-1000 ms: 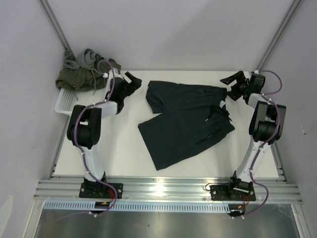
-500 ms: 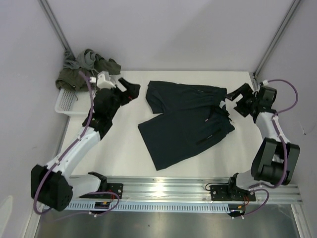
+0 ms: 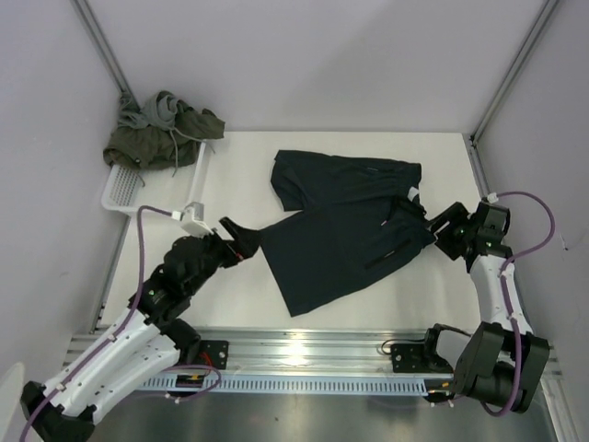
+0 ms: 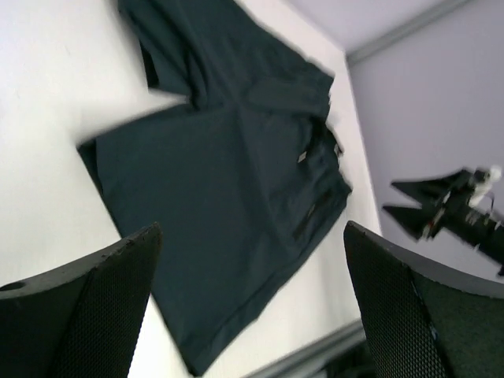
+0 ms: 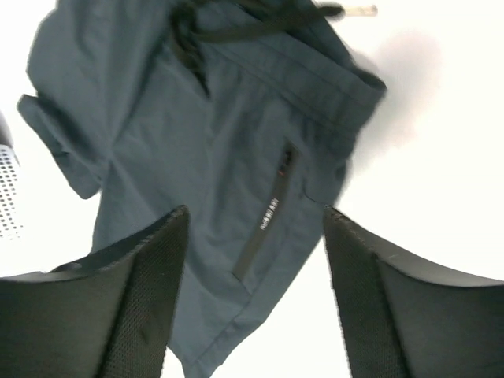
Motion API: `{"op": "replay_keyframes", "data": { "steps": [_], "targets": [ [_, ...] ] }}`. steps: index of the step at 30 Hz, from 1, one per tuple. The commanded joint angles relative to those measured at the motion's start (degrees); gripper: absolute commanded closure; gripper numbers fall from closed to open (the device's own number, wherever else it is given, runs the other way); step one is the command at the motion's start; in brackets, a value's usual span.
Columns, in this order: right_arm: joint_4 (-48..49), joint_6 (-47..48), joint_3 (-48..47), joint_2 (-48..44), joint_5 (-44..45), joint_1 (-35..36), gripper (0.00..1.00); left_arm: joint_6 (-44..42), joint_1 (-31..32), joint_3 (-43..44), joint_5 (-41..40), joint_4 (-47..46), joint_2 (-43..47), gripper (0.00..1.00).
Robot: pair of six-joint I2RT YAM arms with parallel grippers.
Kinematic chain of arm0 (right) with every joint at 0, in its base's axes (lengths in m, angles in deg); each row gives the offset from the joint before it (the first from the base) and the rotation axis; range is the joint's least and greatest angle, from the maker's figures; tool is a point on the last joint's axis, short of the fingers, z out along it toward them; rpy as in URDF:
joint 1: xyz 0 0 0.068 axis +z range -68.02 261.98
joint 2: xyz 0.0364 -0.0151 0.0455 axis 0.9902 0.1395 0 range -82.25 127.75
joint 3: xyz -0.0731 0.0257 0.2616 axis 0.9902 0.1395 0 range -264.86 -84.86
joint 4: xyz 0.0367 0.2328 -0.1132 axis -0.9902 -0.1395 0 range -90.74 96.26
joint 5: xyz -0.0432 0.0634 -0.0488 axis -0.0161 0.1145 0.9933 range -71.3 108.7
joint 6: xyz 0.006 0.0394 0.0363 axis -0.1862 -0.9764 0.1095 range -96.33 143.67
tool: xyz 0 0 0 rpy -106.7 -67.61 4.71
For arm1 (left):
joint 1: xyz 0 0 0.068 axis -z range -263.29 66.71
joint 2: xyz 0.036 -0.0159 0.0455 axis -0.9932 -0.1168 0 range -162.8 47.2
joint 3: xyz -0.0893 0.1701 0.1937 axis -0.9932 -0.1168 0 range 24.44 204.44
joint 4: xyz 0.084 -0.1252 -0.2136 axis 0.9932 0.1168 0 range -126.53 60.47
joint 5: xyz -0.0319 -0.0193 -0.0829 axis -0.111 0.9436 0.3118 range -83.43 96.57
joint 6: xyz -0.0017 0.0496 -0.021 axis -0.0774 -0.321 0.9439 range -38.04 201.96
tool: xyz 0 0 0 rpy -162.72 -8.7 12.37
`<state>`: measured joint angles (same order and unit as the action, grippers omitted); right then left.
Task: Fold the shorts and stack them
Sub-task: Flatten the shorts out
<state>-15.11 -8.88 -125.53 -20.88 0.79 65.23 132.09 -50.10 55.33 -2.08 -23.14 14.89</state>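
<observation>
The dark navy shorts (image 3: pixel 345 221) lie spread on the white table, one leg toward the far left and the other toward the near left. My left gripper (image 3: pixel 241 241) is open just left of the near leg's corner. In the left wrist view the shorts (image 4: pixel 220 189) lie ahead of the open gripper (image 4: pixel 252 307), and nothing is between its fingers. My right gripper (image 3: pixel 437 230) hovers open at the waistband's right end. The right wrist view shows the pocket zip and drawstring of the shorts (image 5: pixel 220 142) past the open gripper (image 5: pixel 256 299). Olive green shorts (image 3: pixel 152 143) and light grey shorts (image 3: pixel 158 109) are heaped on the basket.
A white mesh basket (image 3: pixel 121 191) stands at the far left corner under the heaped cloth, and its edge (image 5: pixel 6 197) shows in the right wrist view. A metal rail (image 3: pixel 313 350) runs along the near table edge. Walls close in on the left, right and back.
Both arms have swung from the far corners toward the near side. The left gripper has risen and come beside the near leg of the navy shorts. The right gripper has come to the waistband end.
</observation>
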Motion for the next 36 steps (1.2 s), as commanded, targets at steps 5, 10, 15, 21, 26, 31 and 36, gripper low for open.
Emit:
{"op": "replay_keyframes", "data": {
  "steps": [5, 10, 15, 21, 26, 31, 36],
  "targets": [
    [5.2, -1.1, 3.1, 9.4, -0.5, -0.6, 0.38, -2.7, 13.3, 2.5, -11.2, 9.9, -11.2, 0.01],
    [8.8, -2.3, 2.3, 16.0, 1.6, -0.6, 0.4, -8.3, 16.7, 5.2, -14.7, 10.5, -15.3, 0.01],
    [12.6, -3.8, 2.6, 20.7, 3.5, -0.6, 0.39, -12.5, 19.1, 6.5, -15.3, 10.9, -17.4, 0.01],
    [16.9, -6.1, 3.3, 24.8, 5.5, -0.5, 0.44, -15.3, 23.9, 8.3, -16.9, 12.5, -19.6, 0.01],
    [17.0, -6.2, 3.7, 25.7, 6.6, -0.3, 0.85, -15.8, 27.7, 9.0, -18.8, 13.3, -21.5, 0.01],
    [13.8, -5.7, 6.6, 19.5, 8.8, -0.4, 1.0, -17.4, 32.4, 10.1, -19.7, 13.1, -25.4, 0.01],
    [6.7, -4.3, 6.0, 15.0, 10.7, -0.6, 1.0, -18.2, 38.6, 15.5, -23.4, 16.0, -33.9, 0.01]
  ]
}}
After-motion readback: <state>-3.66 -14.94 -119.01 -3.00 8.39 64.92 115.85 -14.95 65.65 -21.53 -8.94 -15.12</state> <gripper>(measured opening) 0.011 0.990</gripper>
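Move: The shorts' near waistband corner lies about 12 cm below the right hand, 2 cm ahead and 1 cm to its right. The drawstring is 7 cm beyond that corner and 5 cm left of it; the pocket zip is 4 cm nearer and 11 cm left of it. The near leg's closest hem corner is about 9 cm back, 8 cm right and 21 cm below the left hand; its other hem corner is 11 cm ahead, 1 cm right of that hand. The waistband corner is what the right hand drops onto, sinking about 11 cm with its fingers tipping further down; it shuts and pinches the fabric, then eases back a couple of centimetres and barely up. Towards the near leg's closest hem corner the open left hand sinks quickly, then works right and back, about 8 cm and 7 cm overall, rolling its left side up some 45 degrees and turning clockwise. ##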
